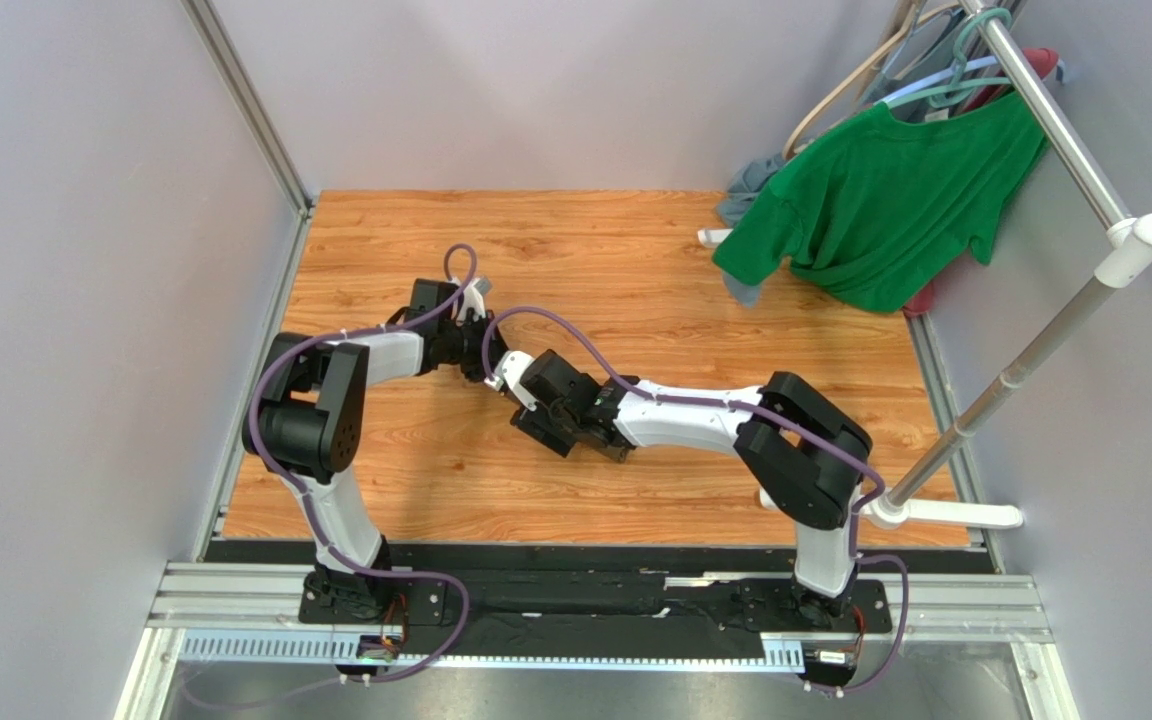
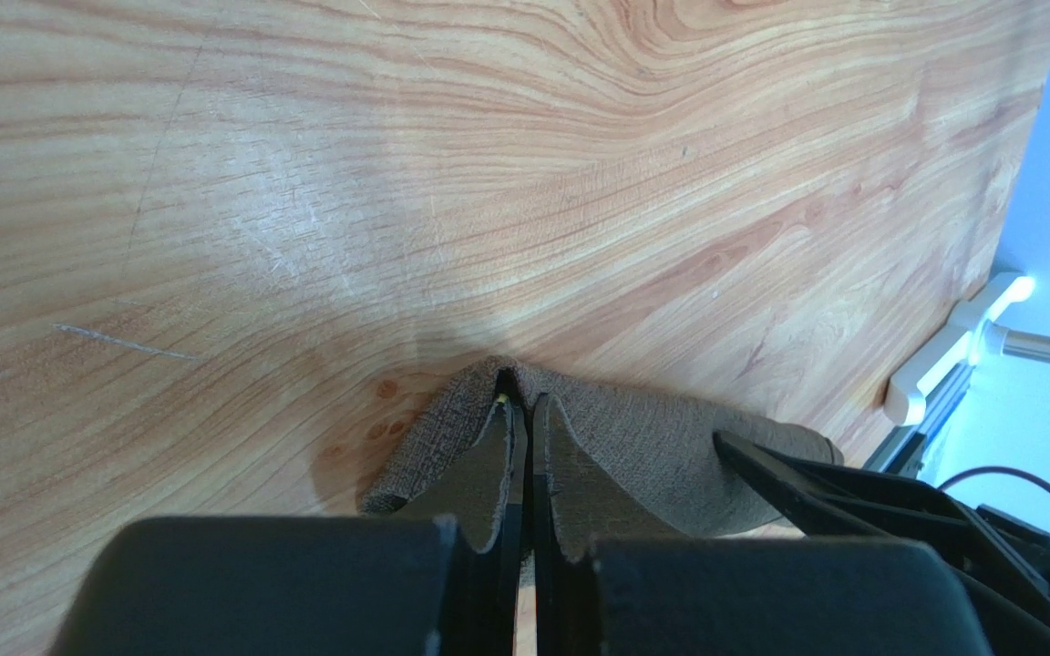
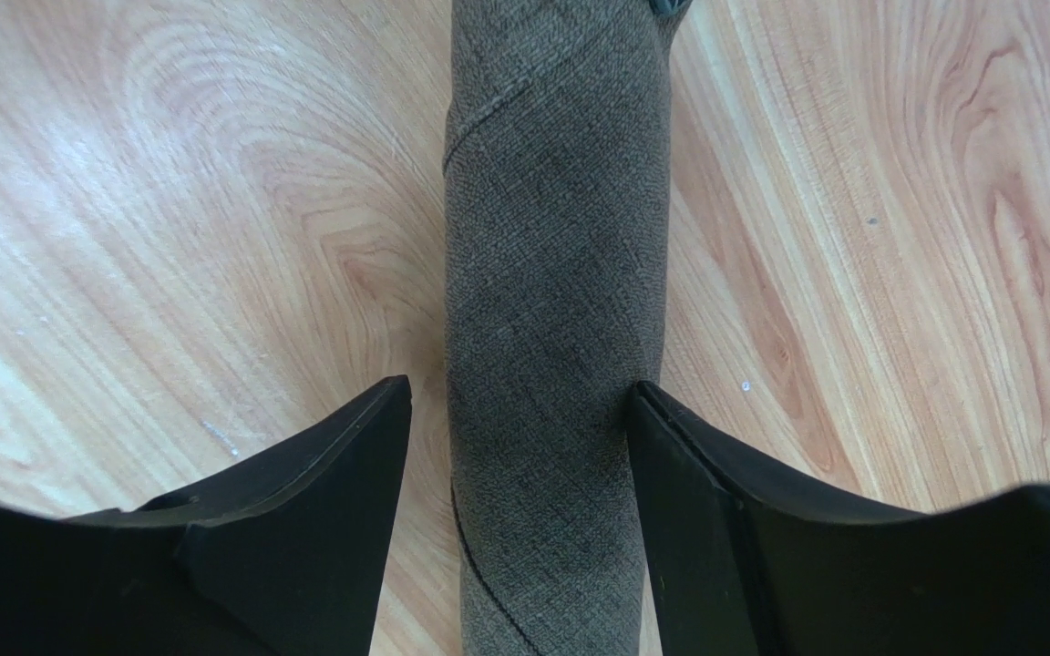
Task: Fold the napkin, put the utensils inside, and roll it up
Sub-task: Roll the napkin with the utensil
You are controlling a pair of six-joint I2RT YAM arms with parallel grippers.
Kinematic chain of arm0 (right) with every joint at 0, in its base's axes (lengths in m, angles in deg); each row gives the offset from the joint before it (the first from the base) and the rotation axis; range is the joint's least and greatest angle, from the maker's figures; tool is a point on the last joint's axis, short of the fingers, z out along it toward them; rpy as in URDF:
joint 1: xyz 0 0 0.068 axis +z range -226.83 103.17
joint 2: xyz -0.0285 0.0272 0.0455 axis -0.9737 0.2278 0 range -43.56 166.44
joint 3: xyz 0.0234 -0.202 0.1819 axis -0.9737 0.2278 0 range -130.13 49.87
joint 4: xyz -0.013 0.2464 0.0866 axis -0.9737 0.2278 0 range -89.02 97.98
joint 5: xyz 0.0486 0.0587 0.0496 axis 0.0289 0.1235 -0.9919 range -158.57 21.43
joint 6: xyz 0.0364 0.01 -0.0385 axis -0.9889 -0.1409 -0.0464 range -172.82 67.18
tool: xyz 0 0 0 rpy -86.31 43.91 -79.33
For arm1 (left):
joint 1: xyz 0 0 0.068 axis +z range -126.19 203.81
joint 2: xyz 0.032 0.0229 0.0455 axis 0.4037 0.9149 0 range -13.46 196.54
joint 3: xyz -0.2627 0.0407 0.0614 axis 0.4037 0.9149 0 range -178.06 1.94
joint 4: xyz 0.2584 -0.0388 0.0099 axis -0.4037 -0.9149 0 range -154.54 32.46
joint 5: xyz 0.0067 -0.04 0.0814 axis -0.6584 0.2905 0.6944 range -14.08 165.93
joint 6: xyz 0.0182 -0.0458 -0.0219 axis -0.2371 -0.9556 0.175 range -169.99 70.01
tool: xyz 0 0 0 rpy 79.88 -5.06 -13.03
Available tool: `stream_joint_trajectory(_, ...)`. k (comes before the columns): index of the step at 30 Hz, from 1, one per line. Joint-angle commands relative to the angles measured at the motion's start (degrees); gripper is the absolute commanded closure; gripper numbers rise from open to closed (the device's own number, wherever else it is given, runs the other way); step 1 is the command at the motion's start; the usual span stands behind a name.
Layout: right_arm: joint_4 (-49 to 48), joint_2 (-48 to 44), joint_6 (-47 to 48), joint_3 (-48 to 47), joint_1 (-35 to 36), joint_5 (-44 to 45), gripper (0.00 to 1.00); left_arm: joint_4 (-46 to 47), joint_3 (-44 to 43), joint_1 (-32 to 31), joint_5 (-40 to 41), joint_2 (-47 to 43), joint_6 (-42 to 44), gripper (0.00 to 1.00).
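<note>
The napkin (image 3: 558, 246) lies on the wooden table (image 3: 147, 205) as a tight olive-brown roll. My right gripper (image 3: 517, 397) stands open astride it: the right finger touches the cloth and the left finger leaves a small gap. My left gripper (image 2: 524, 410) is shut on a pinched fold at one end of the napkin (image 2: 654, 438). In the top view both grippers meet left of the table's middle, left gripper (image 1: 480, 360) and right gripper (image 1: 515, 393), and they cover the roll. The utensils are hidden.
A bright green T-shirt (image 1: 875, 195) hangs from a rail (image 1: 1056, 113) at the back right, with a grey-blue garment (image 1: 748, 180) behind it. The rack's white foot (image 1: 943, 515) stands at the table's right edge. Grey walls close in the left and back.
</note>
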Motion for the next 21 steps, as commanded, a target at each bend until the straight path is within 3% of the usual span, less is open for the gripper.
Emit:
stream_joint_trajectory(1, -2.89, 1.63, 1.74, 0.46, 0.40, 1.44, 0.38, -1.27, -1.79, -0.01, 0.20, 0.59, 1.48, 1.00)
stream_joint_trajectory(7, -1.67, 4.62, 0.60, -1.03, -0.29, 1.18, 0.44, -1.01, -2.14, -0.01, -0.68, 0.85, 1.48, 0.98)
stream_joint_trajectory(10, 0.35, 6.20, -0.72, -2.44, -1.88, -1.54, 0.54, -0.83, -2.05, -0.01, -0.07, 0.15, 1.04, 0.77)
stream_joint_trajectory(11, 1.49, 6.29, -1.24, -3.05, -2.32, -2.77, 0.56, -0.91, -2.05, -0.01, 0.20, -0.12, 0.87, 0.66)
stream_joint_trajectory(14, 3.34, 6.91, -3.09, -3.58, -4.86, -9.18, 0.60, -1.00, -2.05, -0.01, 2.12, -1.96, -0.27, 0.47)
stream_joint_trajectory(17, 4.48, 7.35, -4.41, -4.11, -7.50, -16.13, 0.62, -1.35, -2.14, 0.25, 5.37, -4.42, -0.89, 0.37)
stream_joint_trajectory(21, 6.50, 8.57, -5.03, -5.43, -10.22, -22.46, 0.63, -1.88, -2.05, 1.04, 9.33, -7.32, -1.59, 0.34)
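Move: Just under the right fingers, which straddle it, lies the napkin roll on the table; its middle is about 2 cm to that hand's right, 1 cm ahead and 2 cm below. Its left end, still pinched by the left gripper, is roughly 6 cm ahead and 6 cm left of the right hand, its right end some 3 cm back and 10 cm right. From the left hand the roll's middle lies about 4 cm back, 7 cm right and 2 cm lower. Sinking about 1.5 cm around the napkin roll, the open right fingers close partway and squeeze it from both sides, then carry on forward about 2.5 cm while the hand tips some 10 degrees. The left fingers, at first still pinching the roll's left end, open wide to let go, and only then does that hand rise a little over 1 cm, easing forward and left. ##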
